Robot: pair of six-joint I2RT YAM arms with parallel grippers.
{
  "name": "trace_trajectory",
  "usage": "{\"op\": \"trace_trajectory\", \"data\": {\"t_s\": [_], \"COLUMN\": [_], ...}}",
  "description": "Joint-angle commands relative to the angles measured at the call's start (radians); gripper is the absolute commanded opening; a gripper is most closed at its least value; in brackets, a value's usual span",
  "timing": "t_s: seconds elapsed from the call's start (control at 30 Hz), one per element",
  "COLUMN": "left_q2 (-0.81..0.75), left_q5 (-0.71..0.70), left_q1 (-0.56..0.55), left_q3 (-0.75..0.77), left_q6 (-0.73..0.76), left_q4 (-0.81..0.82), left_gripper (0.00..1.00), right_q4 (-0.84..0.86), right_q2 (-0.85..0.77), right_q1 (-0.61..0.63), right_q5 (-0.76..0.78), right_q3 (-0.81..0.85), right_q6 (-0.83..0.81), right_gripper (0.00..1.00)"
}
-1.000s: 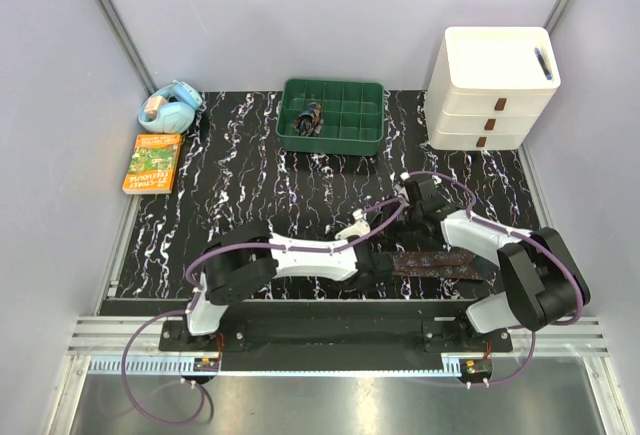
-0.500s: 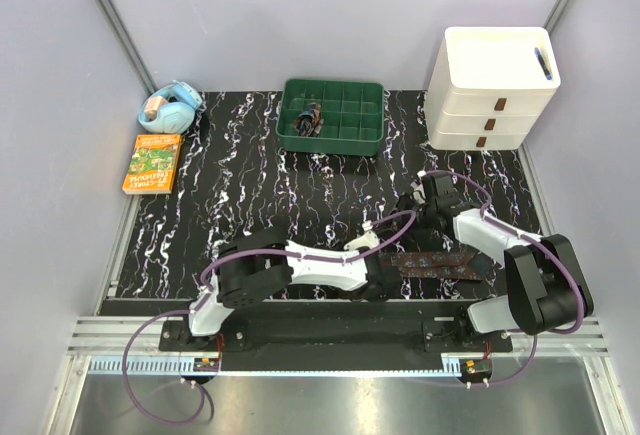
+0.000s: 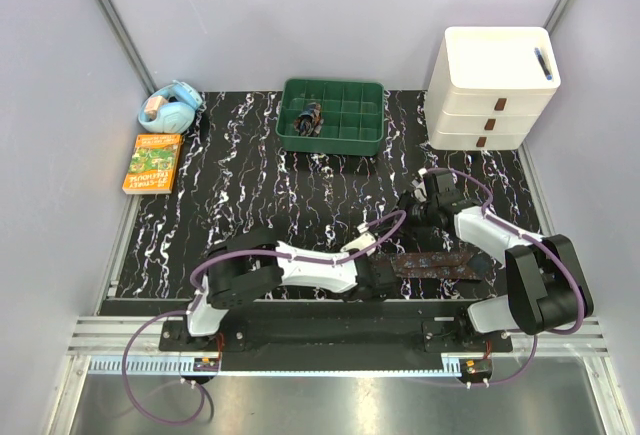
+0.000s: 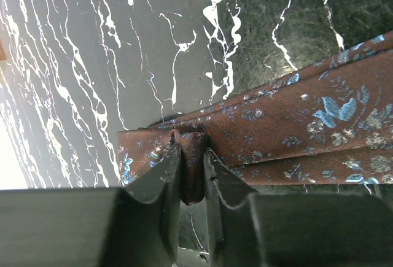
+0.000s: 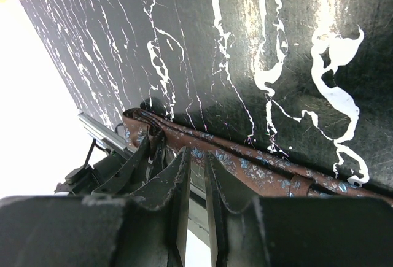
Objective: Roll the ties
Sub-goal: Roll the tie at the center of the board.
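Note:
One of the ties, brown cloth with small blue flowers, lies flat along the mat's front edge, right of centre. My left gripper is at its left end. In the left wrist view the jaws pinch a raised fold of the tie. My right gripper hovers just behind the tie. In the right wrist view its jaws stand a narrow gap apart with nothing between them, and the tie lies beyond. A dark rolled bundle sits in the green tray.
The green compartment tray stands at the back centre. A white drawer unit is at the back right. An orange book and a light blue object lie at the far left. A metal rail runs along the tie's front side.
My left arm has stretched further right and lower along the front edge, staying at the tie's left end. The right gripper has shifted slightly right and back.

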Motion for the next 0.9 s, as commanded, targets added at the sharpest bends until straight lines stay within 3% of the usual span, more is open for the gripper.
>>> {"op": "trace_trajectory", "data": {"t_s": [0.0,0.53,0.87], "left_q2": [-0.037,-0.173,-0.219], "left_q5": [0.116,0.173,0.16], "left_q1": [-0.003,0.026,0.055], "left_q3": [-0.039,-0.145,-0.139], "left_q6": [-0.036,-0.022,-0.014], "left_q4": [0.106,0.25,0.255], "left_gripper": [0.26,0.5,0.53], "right_q4": [-0.003,-0.014,-0.015], "right_q2": [-0.027,-0.033,-0.037], "right_q1": [-0.005,-0.005,-0.005], "right_q5": [-0.017,-0.023,-0.027], "right_q3": [0.037,0.061,0.057], "right_q6": [-0.015,-0.012,-0.01], "right_gripper": [0.22,0.21,0.2]}}
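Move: Between the left fingertips at the start is the tie's folded left end, practically at the hand point. From there the flat stretch of tie runs straight to the right, its middle about 12 cm off. The table's front edge is some 6 cm back, and the green tray roughly 35 cm ahead and 9 cm to the left. From the right hand, the folded end lies about 7 cm back, 5 cm left and 6 cm below. Letting go of the tie's folded end, the left hand spreads its already loosening fingers to about half open, low over the table. It barely travels, drifting about 1 cm to the right along the tie, while the wrist rolls some 15 degrees, left side sinking. The right fingertip stands clear of the cloth; whether the left one still touches can't be seen. ##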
